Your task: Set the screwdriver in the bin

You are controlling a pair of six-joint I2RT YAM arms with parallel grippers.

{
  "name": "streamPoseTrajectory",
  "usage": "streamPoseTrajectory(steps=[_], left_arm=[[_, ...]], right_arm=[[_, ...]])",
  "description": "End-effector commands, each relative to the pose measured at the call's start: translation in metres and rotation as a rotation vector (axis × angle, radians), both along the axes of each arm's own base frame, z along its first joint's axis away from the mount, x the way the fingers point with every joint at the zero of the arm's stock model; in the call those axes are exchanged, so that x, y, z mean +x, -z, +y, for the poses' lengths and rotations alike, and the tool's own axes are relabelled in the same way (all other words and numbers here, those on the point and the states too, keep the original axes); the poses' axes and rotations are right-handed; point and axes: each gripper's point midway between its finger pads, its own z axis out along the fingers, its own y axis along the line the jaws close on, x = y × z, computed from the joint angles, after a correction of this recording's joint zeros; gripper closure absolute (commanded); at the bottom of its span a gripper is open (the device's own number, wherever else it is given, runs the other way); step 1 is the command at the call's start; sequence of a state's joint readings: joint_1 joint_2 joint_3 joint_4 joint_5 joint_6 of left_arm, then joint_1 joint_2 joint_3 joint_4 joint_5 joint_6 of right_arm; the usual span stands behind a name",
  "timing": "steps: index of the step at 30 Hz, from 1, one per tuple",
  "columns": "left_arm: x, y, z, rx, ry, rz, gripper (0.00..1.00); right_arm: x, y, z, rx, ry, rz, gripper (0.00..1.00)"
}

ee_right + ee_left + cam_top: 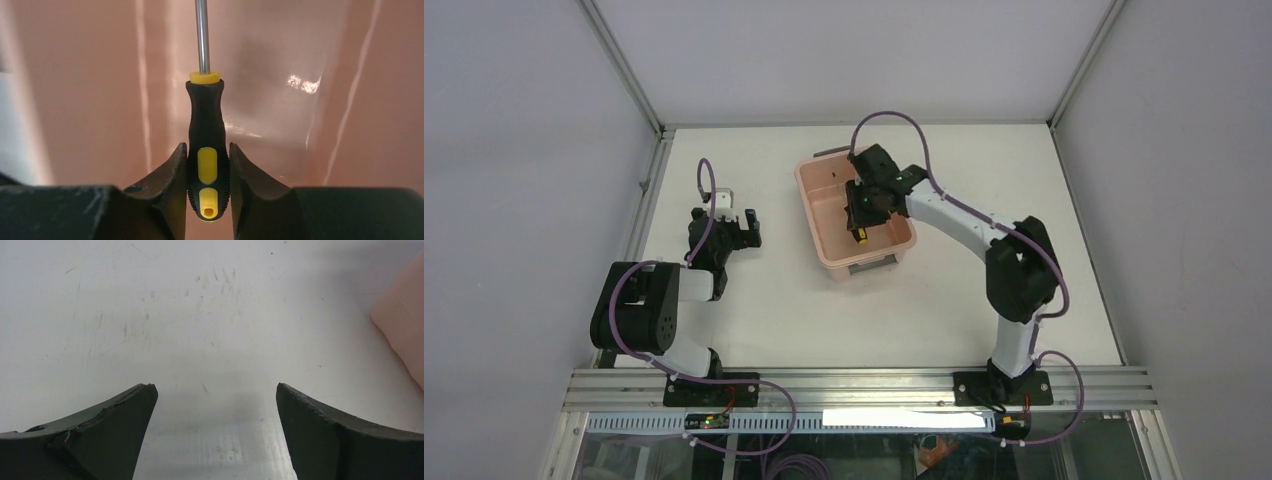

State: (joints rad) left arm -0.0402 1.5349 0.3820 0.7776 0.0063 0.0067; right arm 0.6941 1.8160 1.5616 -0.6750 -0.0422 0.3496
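Note:
The screwdriver (205, 115), with its yellow-and-black handle and thin metal shaft, is inside the salmon-pink bin (822, 235). My right gripper (208, 150) is shut on the rear part of the handle, one finger pressing each side. The shaft points away from the wrist and runs out of the top of the right wrist view, with the bin's floor behind it. From above, the right gripper (861, 222) reaches down into the bin and the screwdriver's yellow end (861, 238) shows below it. My left gripper (746, 222) hangs open over the bare table, left of the bin.
The bin's pink corner (405, 330) shows at the right edge of the left wrist view, beyond the left gripper (216, 390). Grey enclosure walls with metal posts (624, 70) border the table at the back and sides. An aluminium rail (854, 385) runs along the near edge.

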Motion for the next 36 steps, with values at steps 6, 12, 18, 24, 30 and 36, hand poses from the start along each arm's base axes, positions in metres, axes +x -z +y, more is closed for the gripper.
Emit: streamPoseTrajectory(steps=[6,12,18,24,30,36], left_arm=[[0.004,-0.017,-0.005,-0.019,0.009,-0.055,0.01],[0.004,-0.017,-0.005,-0.020,0.010,-0.055,0.01],[0.004,-0.017,-0.005,-0.020,0.010,-0.054,0.01],[0.004,-0.017,-0.005,-0.020,0.009,-0.055,0.01],[0.004,-0.017,-0.005,-0.020,0.010,-0.055,0.01],[0.004,-0.017,-0.005,-0.020,0.010,-0.055,0.01]], right_arm=[[0.021,0.088,-0.004,-0.151,0.103,0.036,1.00],[0.019,0.119,-0.012,-0.248,0.131,0.091,0.90],[0.022,0.046,-0.011,-0.198,0.102,-0.020,0.55],[0.027,-0.066,-0.010,-0.088,0.037,-0.227,0.33],[0.042,-0.143,-0.047,-0.101,0.064,-0.409,0.11],[0.071,-0.171,-0.156,-0.218,0.275,-0.461,0.01]])
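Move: The right hand already holds the screwdriver by its handle over the near half of the bin; the shaft points ahead and a little left, putting the screwdriver's middle about 4 cm ahead and 1 cm left. The bin's middle lies some 6 cm ahead, 1 cm left and 9 cm below. Its near grey handle is about 5 cm back, 3 cm right and 6 cm down. From the left hand, the bin's middle is about 29 cm right, 1 cm ahead, at the same height. Keeping its grip on the screwdriver's handle, the right hand lowers it about 12 cm down to the bin floor, tilting a little on the way, and settles there. The fingers then open wide and let go as the hand turns back upward, climbing fast by some 27 cm out of the bin, drifting forward and right, with the fingertips tipping up about 30 degrees. ##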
